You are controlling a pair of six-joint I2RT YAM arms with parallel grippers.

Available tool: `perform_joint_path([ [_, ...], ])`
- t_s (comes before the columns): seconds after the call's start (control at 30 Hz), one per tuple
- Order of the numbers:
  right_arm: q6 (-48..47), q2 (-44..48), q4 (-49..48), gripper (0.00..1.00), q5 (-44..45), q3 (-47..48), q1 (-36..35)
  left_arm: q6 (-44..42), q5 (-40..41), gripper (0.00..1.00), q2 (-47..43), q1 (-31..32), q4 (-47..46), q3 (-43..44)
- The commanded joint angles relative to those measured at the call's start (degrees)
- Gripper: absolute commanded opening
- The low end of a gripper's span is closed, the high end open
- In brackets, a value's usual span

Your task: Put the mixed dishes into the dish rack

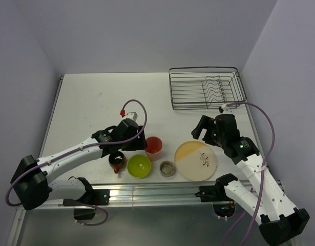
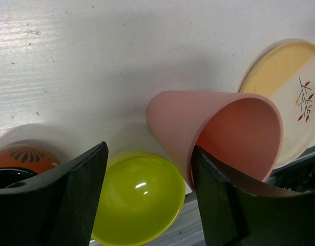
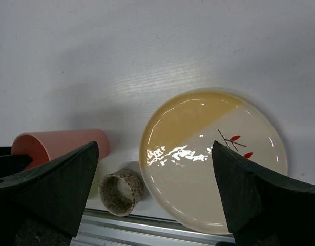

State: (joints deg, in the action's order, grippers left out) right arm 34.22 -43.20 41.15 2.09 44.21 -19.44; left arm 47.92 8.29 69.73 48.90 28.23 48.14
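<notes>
The pink tumbler (image 1: 153, 146) (image 2: 218, 128) stands near the table's front edge. My left gripper (image 1: 142, 146) (image 2: 149, 148) is open at it: the right finger (image 2: 224, 205) reaches into the tumbler's mouth against its wall, while the left finger (image 2: 70, 200) hangs well apart over the lime-green bowl (image 1: 139, 165) (image 2: 139, 200). The orange mug (image 1: 117, 161) (image 2: 21, 161) sits left of the bowl. My right gripper (image 1: 204, 134) (image 3: 154, 148) hovers open and empty above the pale-yellow plate (image 1: 196, 160) (image 3: 213, 159) and the speckled small cup (image 1: 167, 168) (image 3: 121, 193). The dish rack (image 1: 206, 88) holds nothing.
The dishes lie in a row close to the table's front edge, with a metal rail (image 1: 157, 189) just beyond it. The rack stands at the back right by the wall. White tabletop (image 1: 106, 102) stretches to the back left.
</notes>
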Motion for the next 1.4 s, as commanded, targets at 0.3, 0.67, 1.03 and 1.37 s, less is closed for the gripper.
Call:
perform_joint_path([
  [0.3,-0.2,0.0,-2.6,0.98,-1.7,-0.9,0.4,0.2,-1.9,0.32,3.3,0.7,-6.1,1.3],
  [0.67,2.6,-1.4,-9.3,0.97,-18.0,-0.5,0.4,-2.4,-2.1,0.0,-10.5,0.7,-12.1,-1.0],
  [1.03,28.5,-3.6,-37.0,0.96,-39.5,-8.1,0.3,-7.6,-2.8,0.0,-35.2,0.7,-45.9,-18.3],
  [1.37,55.6,-2.9,-64.0,0.94,-34.1,-15.0,-3.5,-10.1,-0.3,0.0,-33.6,0.7,-55.7,-21.2],
])
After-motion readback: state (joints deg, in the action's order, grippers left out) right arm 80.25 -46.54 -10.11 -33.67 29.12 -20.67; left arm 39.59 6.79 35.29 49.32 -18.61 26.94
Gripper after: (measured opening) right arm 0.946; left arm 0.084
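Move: The upright pink cup's middle is about 5 cm to the left hand's right, roughly 1 cm ahead and 5 cm below, its near-left rim between the open fingers. From that hand the green bowl lies some 6 cm back, 2 cm left; the small glass 7 cm back, 12 cm right; the brown mug 4 cm back, 12 cm left, all about 8 cm below. The cup is about 21 cm left of the right hand, 4 cm back, 11 cm below. Left pinches the cup's rim, lifts it about 19 cm, tilting up; open right rolls, swinging 13 cm left. ##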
